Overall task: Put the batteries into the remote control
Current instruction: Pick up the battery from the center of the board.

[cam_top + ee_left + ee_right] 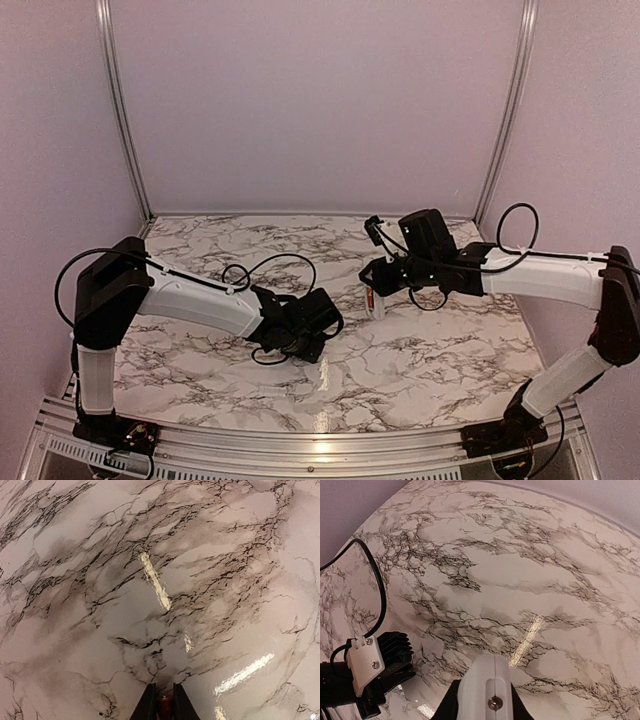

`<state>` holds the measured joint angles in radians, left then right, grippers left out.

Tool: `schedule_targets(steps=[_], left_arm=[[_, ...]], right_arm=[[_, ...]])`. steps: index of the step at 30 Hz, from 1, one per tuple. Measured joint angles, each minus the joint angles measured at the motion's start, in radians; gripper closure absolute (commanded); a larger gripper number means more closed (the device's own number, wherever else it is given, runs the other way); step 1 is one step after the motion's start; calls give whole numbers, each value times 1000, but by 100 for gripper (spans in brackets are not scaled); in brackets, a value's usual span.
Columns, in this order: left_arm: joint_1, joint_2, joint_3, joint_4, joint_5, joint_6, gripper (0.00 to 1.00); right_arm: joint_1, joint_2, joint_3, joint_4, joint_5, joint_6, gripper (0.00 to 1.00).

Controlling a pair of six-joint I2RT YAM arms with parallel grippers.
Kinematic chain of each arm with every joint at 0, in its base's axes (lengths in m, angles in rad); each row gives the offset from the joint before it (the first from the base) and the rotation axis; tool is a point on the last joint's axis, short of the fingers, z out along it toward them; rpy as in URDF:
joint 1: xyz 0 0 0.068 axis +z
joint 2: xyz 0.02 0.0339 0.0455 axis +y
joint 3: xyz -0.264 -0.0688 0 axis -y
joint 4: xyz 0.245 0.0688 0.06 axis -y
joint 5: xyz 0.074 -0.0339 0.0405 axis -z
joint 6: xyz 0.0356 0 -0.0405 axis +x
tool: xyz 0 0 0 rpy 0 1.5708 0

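In the left wrist view a small orange-red battery [165, 703] with a pale end sits pinched between my left gripper's [165, 700] black fingers, just above the marble table. From above, that gripper [312, 346] hangs low over the table's middle. My right gripper [487, 700] is shut on the white remote control [489, 685], whose rounded end with a small screw sticks out past the fingers. In the top view the remote [377, 306] hangs downward from the right gripper [376, 288], lifted off the table, with an orange-red patch on its side. That patch is another battery, in the remote's slot.
The marble table [440, 370] is walled by pale panels at the back and sides. Black cables loop off both arms [270, 268]. The left arm's black body [375, 675] shows at the lower left of the right wrist view, close to the remote.
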<state>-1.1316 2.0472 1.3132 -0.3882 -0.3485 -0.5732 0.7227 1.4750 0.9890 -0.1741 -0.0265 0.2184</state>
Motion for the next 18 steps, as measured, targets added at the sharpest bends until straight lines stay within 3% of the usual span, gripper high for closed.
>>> schedule_targets(steps=[3, 9, 13, 18], left_arm=[[0, -4, 1, -10, 7, 2, 100], [1, -53, -50, -1, 26, 10, 100], [-1, -219, -207, 129, 26, 53, 100], [-21, -486, -375, 419, 0, 134, 100]], right_arm=[[-26, -4, 0, 0, -53, 13, 100], [-101, -10, -26, 38, -215, 58, 100], [-124, -8, -81, 120, -365, 131, 100], [-124, 5, -164, 288, -550, 273, 100]])
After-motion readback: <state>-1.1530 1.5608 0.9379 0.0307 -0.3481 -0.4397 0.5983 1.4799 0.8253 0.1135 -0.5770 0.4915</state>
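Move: The loose battery lies on the table right between the left fingertips, level with the hand point. The remote, gripped by the right hand with one battery already in it, hangs about 5 cm ahead of the left hand, 12 cm to its right and some 11 cm higher. From the right hand the loose battery is roughly 7 cm back, 12 cm left and 15 cm below. Left hand, pinching the battery, rises about 13 cm; right hand draws the remote back-left, tilting some 30 degrees. ##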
